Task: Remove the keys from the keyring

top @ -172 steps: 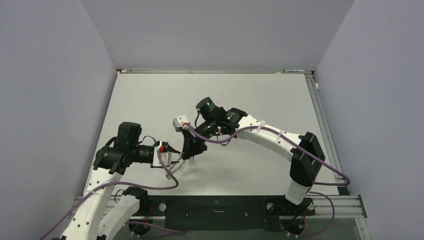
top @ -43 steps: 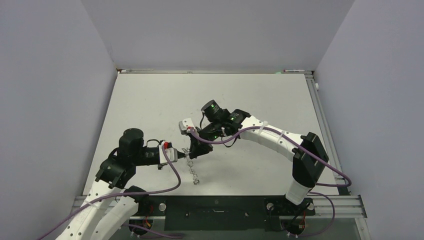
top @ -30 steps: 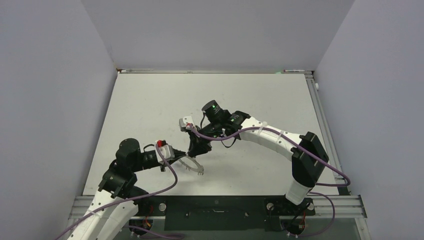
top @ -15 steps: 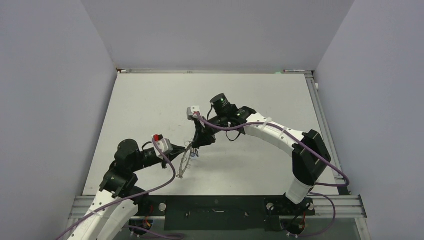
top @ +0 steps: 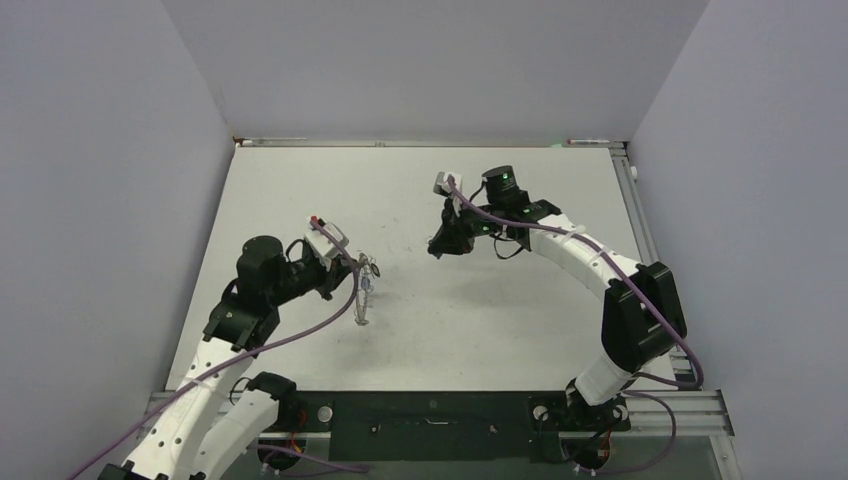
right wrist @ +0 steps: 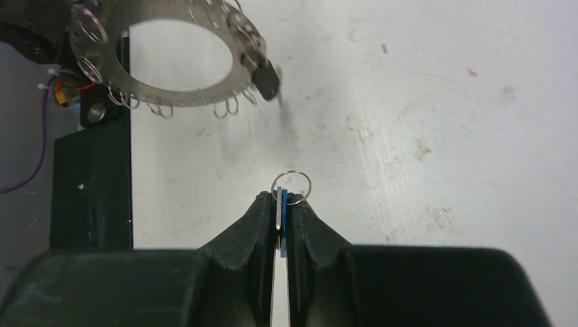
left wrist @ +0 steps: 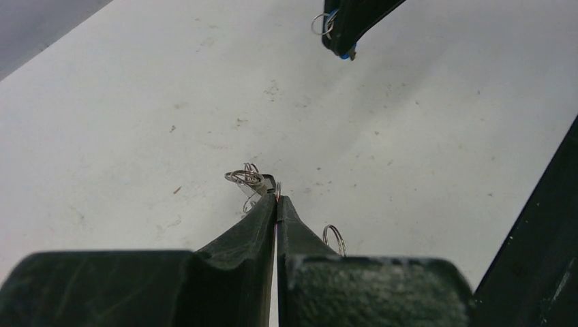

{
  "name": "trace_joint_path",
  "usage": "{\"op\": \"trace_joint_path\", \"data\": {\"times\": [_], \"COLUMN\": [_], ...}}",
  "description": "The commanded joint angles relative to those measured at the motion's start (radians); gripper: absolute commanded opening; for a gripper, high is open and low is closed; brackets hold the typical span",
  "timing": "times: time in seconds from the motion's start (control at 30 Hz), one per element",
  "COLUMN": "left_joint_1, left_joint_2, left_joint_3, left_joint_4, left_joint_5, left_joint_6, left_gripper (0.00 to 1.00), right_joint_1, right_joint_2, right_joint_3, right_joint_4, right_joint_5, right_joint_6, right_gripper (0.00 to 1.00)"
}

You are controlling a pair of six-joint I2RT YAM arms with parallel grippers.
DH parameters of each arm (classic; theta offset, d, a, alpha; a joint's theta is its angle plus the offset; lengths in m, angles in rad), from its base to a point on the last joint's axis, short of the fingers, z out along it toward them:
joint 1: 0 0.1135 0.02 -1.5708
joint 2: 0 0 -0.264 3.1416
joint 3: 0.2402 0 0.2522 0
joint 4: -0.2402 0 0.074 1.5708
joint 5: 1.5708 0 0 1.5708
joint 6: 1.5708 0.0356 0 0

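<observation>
My left gripper (top: 352, 265) is shut on the rim of the keyring (top: 362, 298), a flat grey ring that hangs edge-on below it in the top view. The right wrist view shows the keyring (right wrist: 177, 92) face-on with small wire loops round its rim and one dark key (right wrist: 268, 80) dangling from it. My right gripper (right wrist: 282, 197) is shut on a blue-headed key (right wrist: 281, 210) with its own small split ring (right wrist: 291, 184), well apart from the keyring. In the left wrist view only a few loops (left wrist: 245, 178) show past my shut left fingertips (left wrist: 277, 199).
The white table (top: 480, 320) carries faint scuff marks and is walled by grey panels on three sides. The right gripper (left wrist: 341, 37) shows at the top of the left wrist view. Arm bases and a black rail (top: 430, 415) line the near edge.
The right gripper has pulled up and to the right, away from the keyring, with the blue key in it. The left gripper has carried the keyring up the table; it now hangs edge-on.
</observation>
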Motion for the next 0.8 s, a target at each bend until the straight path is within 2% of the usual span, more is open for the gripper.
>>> {"op": "trace_joint_path", "data": {"times": [0.0,0.17,0.3,0.53,0.77], "left_joint_1": [0.043,0.043,0.043,0.021,-0.036], "left_joint_2": [0.052,0.109,0.092,0.196,0.312], "left_joint_3": [0.14,0.19,0.17,0.246,0.335], "left_joint_4": [-0.026,-0.004,0.043,-0.085,-0.098], "left_joint_5": [-0.035,-0.084,-0.081,-0.084,-0.071], "left_joint_6": [0.016,0.002,-0.011,-0.028,-0.087], "left_gripper": [0.0,0.0,0.0,0.0,0.0], "right_joint_1": [-0.098,-0.215,-0.303,-0.478,-0.602], "right_joint_2": [-0.067,-0.049,-0.018,0.051,0.104], "right_joint_3": [-0.029,-0.045,-0.045,-0.068,-0.123], "right_joint_4": [0.047,-0.016,-0.103,-0.197,-0.188], "right_joint_5": [0.048,0.132,0.243,0.377,0.452], "right_joint_6": [0.026,-0.022,-0.092,-0.192,-0.262], "right_gripper": [0.05,0.05,0.05,0.06,0.06]}}
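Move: Bare table on the right side is where the blue key and its small ring, pinched in the right hand, are taken: about 12 cm ahead of that hand, 26 cm to its right and 18 cm below. The keyring's middle lies some 8 cm back and 15 cm to the left of the right hand. The left hand holds the keyring, its middle roughly 5 cm back and 5 cm below those fingers; the table spot is about 14 cm ahead and 42 cm right of them. Carrying the blue key away from the keyring, the right hand sweeps some 24 cm to the right, about 10 cm forward and 12 cm down, sinking faster late on; its wrist swings some 40 degrees clockwise with a tilt, fingers staying shut. The left keeps its pinch on the keyring, easing 4 cm forward while rising a little and sinking back. ##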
